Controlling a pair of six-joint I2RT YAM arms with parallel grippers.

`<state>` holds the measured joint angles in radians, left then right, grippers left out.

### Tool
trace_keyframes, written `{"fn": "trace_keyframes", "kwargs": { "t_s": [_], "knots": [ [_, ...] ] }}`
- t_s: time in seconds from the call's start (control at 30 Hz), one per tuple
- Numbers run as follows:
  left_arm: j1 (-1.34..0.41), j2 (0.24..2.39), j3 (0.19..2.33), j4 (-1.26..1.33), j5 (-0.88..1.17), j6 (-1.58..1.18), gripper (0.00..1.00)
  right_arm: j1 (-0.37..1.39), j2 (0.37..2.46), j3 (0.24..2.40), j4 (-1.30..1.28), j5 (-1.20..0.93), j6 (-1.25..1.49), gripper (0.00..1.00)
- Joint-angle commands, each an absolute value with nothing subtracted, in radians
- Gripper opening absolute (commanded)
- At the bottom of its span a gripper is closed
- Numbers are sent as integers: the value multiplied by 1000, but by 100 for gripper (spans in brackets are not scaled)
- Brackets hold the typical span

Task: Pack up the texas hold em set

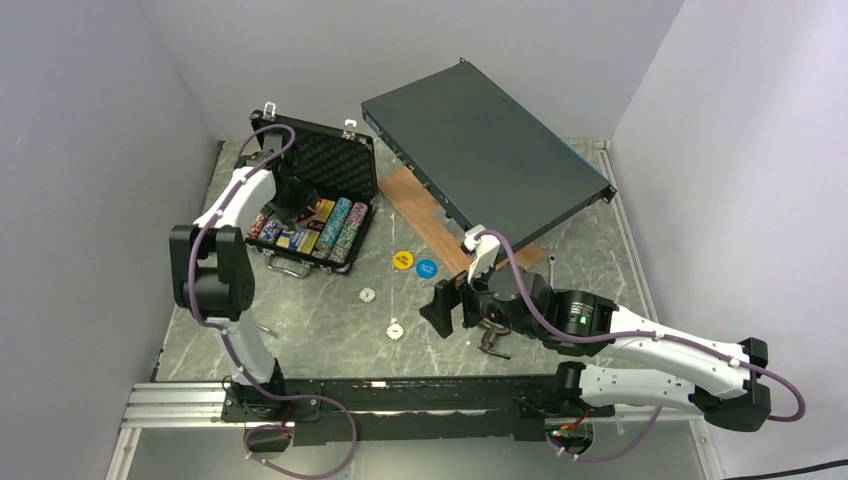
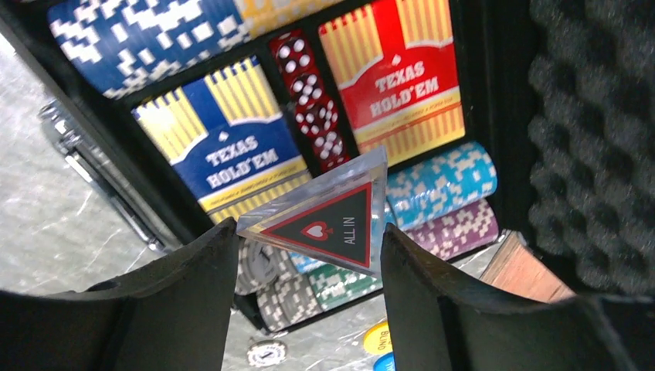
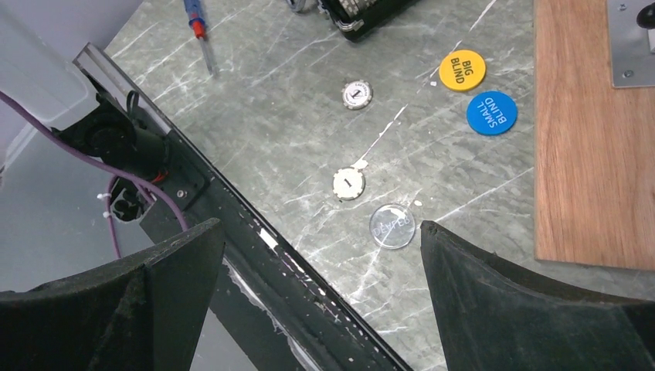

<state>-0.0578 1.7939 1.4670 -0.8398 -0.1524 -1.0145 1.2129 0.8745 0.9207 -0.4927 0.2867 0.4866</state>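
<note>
The black briefcase (image 1: 347, 158) lies open at the far left, grey foam lid (image 1: 325, 160) up, with chip rows (image 1: 343, 228) inside. My left gripper (image 1: 290, 205) hovers over its tray, shut on the red-edged "ALL IN" triangle (image 2: 328, 220), above card decks (image 2: 232, 139) and red dice (image 2: 313, 104). A yellow disc (image 1: 402, 260), a blue disc (image 1: 427, 268) and two white chips (image 1: 367, 294) (image 1: 394, 330) lie on the table. My right gripper (image 1: 450, 305) is open and empty above the table's near edge; a clear dealer disc (image 3: 391, 225) lies just beyond its right fingertip.
A large flat dark-grey metal box (image 1: 485, 150) rests on a wooden board (image 1: 420, 215) at the back right. Black pliers (image 1: 493, 340) lie under my right arm. A screwdriver (image 3: 201, 35) lies left of the chips. The black rail (image 1: 400, 390) runs along the near edge.
</note>
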Motion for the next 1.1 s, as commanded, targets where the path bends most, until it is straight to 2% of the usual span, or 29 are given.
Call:
{"fn": "trace_keyframes", "kwargs": {
  "t_s": [0.0,0.13,0.57,1.07],
  "knots": [
    [-37,1861,1579,-822,-107,-1015,54,1210,877,964,-499,296,515,99],
    [-35,1948,1671,-857,-100,-1027,54,1211,892,970,-506,297,520,99],
    [-31,2014,1664,-835,-71,-1163,66,1211,927,986,-504,303,502,99],
    [-17,2114,1764,-850,-26,-1170,69,1210,926,971,-496,300,509,99]
  ]
}}
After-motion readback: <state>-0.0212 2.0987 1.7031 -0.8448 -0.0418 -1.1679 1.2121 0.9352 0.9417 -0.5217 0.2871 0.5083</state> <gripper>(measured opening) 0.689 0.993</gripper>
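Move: My left hand already holds the ALL IN marker over the open case. The red card deck lies about 8 cm ahead, 1 cm left and 6 cm below. The dice row is some 4 cm ahead and 4 cm left, the blue card deck 1 cm back and 6 cm left, and the cyan chips 3 cm ahead and 3 cm right, all about as low. From my right hand the red deck is roughly 35 cm ahead, 39 cm left and 20 cm below. I carry the ALL IN marker forward with my left hand, quickly at first, then sink towards the near right corner of the red deck, beside the dice, and ease on forward and down: about 6 cm forward and 5 cm down in all. The hand's left side dips and it turns counter-clockwise, each under 10 degrees. My fingers stay on the marker while the squeeze slackens. ##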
